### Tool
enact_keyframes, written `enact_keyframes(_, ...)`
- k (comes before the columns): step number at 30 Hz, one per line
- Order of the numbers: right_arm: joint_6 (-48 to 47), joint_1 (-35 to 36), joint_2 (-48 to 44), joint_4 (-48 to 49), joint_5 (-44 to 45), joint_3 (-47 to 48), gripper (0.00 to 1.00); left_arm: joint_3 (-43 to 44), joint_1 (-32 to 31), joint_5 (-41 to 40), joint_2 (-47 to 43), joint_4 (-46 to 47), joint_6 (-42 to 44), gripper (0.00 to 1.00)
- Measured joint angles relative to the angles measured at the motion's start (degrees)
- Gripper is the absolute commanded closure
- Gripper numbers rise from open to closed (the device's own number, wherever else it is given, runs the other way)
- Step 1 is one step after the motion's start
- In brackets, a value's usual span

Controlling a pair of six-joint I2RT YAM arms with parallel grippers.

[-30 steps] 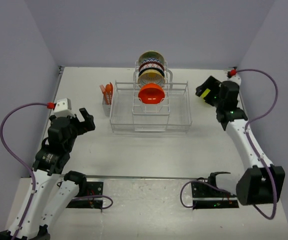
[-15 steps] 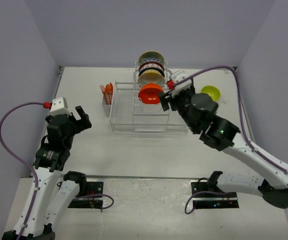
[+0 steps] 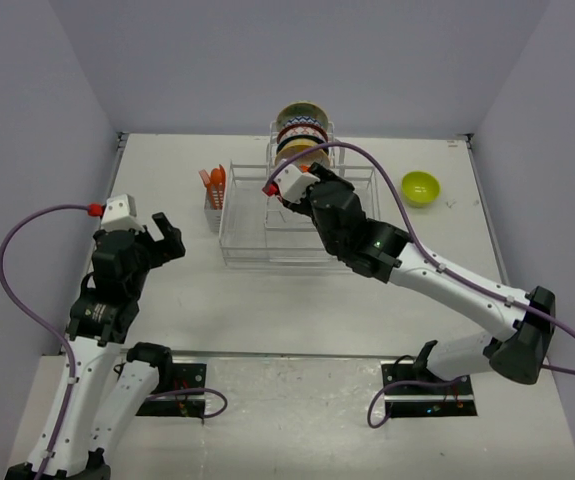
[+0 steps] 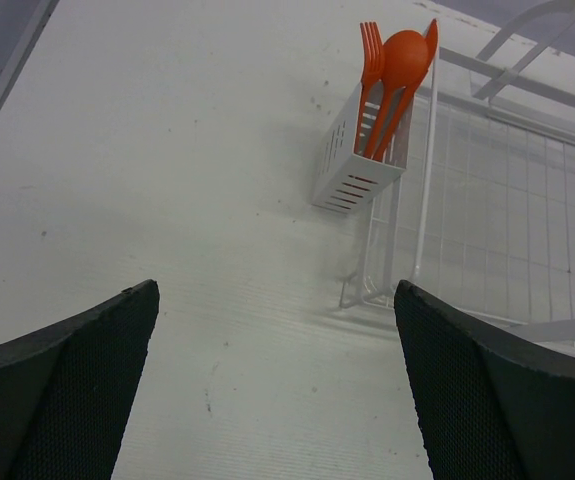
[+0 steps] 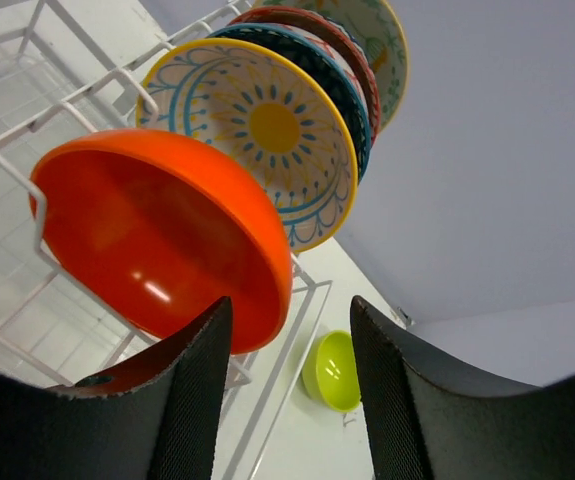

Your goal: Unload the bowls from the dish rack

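The white wire dish rack stands at the table's middle back. An orange bowl leans upright in its central row, with a cream flower bowl, a dark patterned bowl and a pale teal bowl behind it. My right gripper straddles the orange bowl's rim, open, with a gap at the right finger. In the top view the right wrist hides that bowl. A lime-green bowl sits on the table right of the rack. My left gripper hovers open over bare table.
A white cutlery holder with an orange fork and spoon hangs on the rack's left end. Grey walls close in the table on three sides. The left arm stands near the left wall.
The right arm swung from the back right, leaving the lime-green bowl on the table, over to the rack. Its jaws narrowed around the orange bowl's rim. The left arm barely moved.
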Motion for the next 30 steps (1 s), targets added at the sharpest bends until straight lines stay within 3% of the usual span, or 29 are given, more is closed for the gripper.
enact_keyframes(13, -4.6, -2.0, 1.8, 6.1, -1.5, -0.2, 0.59, 0.0, -0.4, 0.3, -0.9, 0.1, 0.0, 0.00)
enact_keyframes(30, -5.5, -3.3, 1.9, 17.6, -3.1, -7.5, 0.86, 0.0, -0.5, 0.5, -1.4, 0.1, 0.0, 0.00)
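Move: The orange bowl leans in the rack, its middle about 4 cm ahead of the right hand, 6 cm to its left and 2 cm lower, so its right rim lies nearly in front of the half-open fingers. The yellow-rimmed patterned bowl stands about 6 cm beyond the orange one and 5 cm higher, with the blue-rimmed bowl some 4 cm behind that. From the left hand, the orange bowl is about 12 cm ahead, 28 cm to the right and 7 cm up. The right hand eases forward about 3 cm onto the right-hand edge of the orange bowl, rising slightly at first and then dipping some 2 cm, while the fingertips tip up about 5 degrees. As it goes, the fingers close from half open to nearly shut, one inside the bowl and one outside, and come to pinch the rim between their tips. ##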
